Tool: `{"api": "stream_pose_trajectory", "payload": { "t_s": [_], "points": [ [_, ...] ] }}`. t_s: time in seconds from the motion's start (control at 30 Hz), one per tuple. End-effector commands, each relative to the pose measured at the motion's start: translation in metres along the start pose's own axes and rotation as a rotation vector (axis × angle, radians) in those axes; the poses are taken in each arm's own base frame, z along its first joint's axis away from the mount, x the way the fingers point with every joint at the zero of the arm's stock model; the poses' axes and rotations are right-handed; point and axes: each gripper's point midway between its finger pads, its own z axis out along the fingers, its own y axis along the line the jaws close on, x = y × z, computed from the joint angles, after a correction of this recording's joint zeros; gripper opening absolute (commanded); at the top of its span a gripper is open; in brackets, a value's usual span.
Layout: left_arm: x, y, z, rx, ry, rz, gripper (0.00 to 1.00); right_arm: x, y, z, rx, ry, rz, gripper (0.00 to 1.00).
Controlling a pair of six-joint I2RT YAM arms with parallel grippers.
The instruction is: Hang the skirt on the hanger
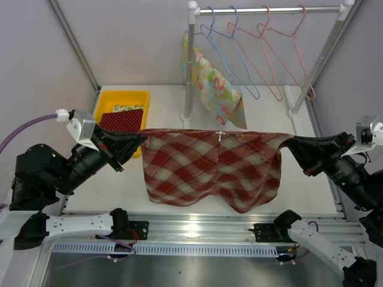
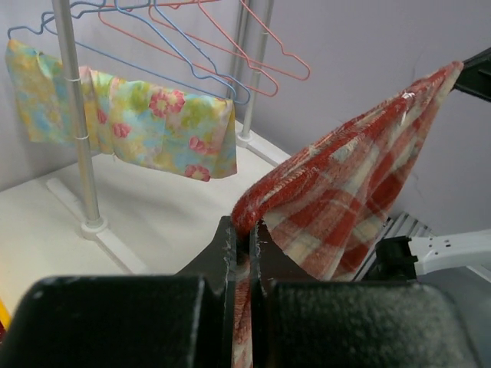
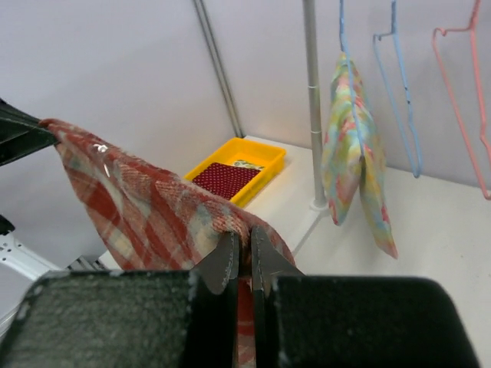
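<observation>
A red and cream plaid skirt (image 1: pixel 212 167) hangs stretched in the air between my two grippers, above the table's front half. My left gripper (image 1: pixel 141 139) is shut on its left waist corner (image 2: pixel 253 211). My right gripper (image 1: pixel 289 142) is shut on its right waist corner (image 3: pixel 238 230). Several wire hangers hang on the rail (image 1: pixel 269 10) behind: a blue one (image 1: pixel 239 57) and two pink ones (image 1: pixel 281 54) are bare. A floral cloth (image 1: pixel 216 89) hangs on the leftmost hanger.
A yellow bin (image 1: pixel 122 110) with a dark red dotted cloth stands at the back left. The rack's left post (image 1: pixel 190 66) and right post (image 1: pixel 323 57) stand on the white table (image 1: pixel 263 113). A metal rail runs along the near edge.
</observation>
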Motion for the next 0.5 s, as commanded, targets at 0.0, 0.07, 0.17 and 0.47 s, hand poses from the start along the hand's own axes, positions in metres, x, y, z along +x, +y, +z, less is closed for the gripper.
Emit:
{"api": "stream_pose_trajectory", "payload": {
  "t_s": [0.0, 0.07, 0.17, 0.47],
  "points": [
    [-0.013, 0.032, -0.003, -0.196, -0.017, -0.036, 0.00, 0.000, -0.014, 0.015, 0.074, 0.028, -0.027, 0.00],
    [-0.001, 0.037, 0.003, -0.245, 0.025, -0.015, 0.00, 0.029, -0.027, 0.036, 0.119, 0.131, -0.020, 0.00],
    [0.016, 0.047, 0.017, -0.331, 0.084, 0.028, 0.00, 0.075, -0.056, 0.062, 0.225, 0.248, -0.027, 0.00],
    [0.119, 0.106, 0.076, -0.304, 0.279, -0.106, 0.00, 0.167, -0.096, 0.117, 0.260, 0.421, 0.025, 0.00]
  ]
}}
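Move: Both hands already hold the plaid skirt stretched by its waistband corners, high over the near edge. The open table where it is headed lies about 17 cm ahead, 21 cm right and 46 cm below the left hand, and 17 cm ahead, 15 cm left and 47 cm below the right. From the left hand the yellow bin stands some 30 cm ahead, 19 cm left; from the right, the flowered skirt hangs roughly 32 cm ahead, 15 cm left and 20 cm below. The two arms swing the plaid skirt out and down together, starting gently forward and then dropping faster towards the open table in front of the rack, the left hand going about 11 cm forward and as far down while it turns some 25 degrees counter-clockwise and tips downward. The right hand sinks more, nearly 20 cm, with some 13 cm forward and a little to the left, its fingers tipping about 30 degrees down, and both grippers stay shut on the waistband corners. ##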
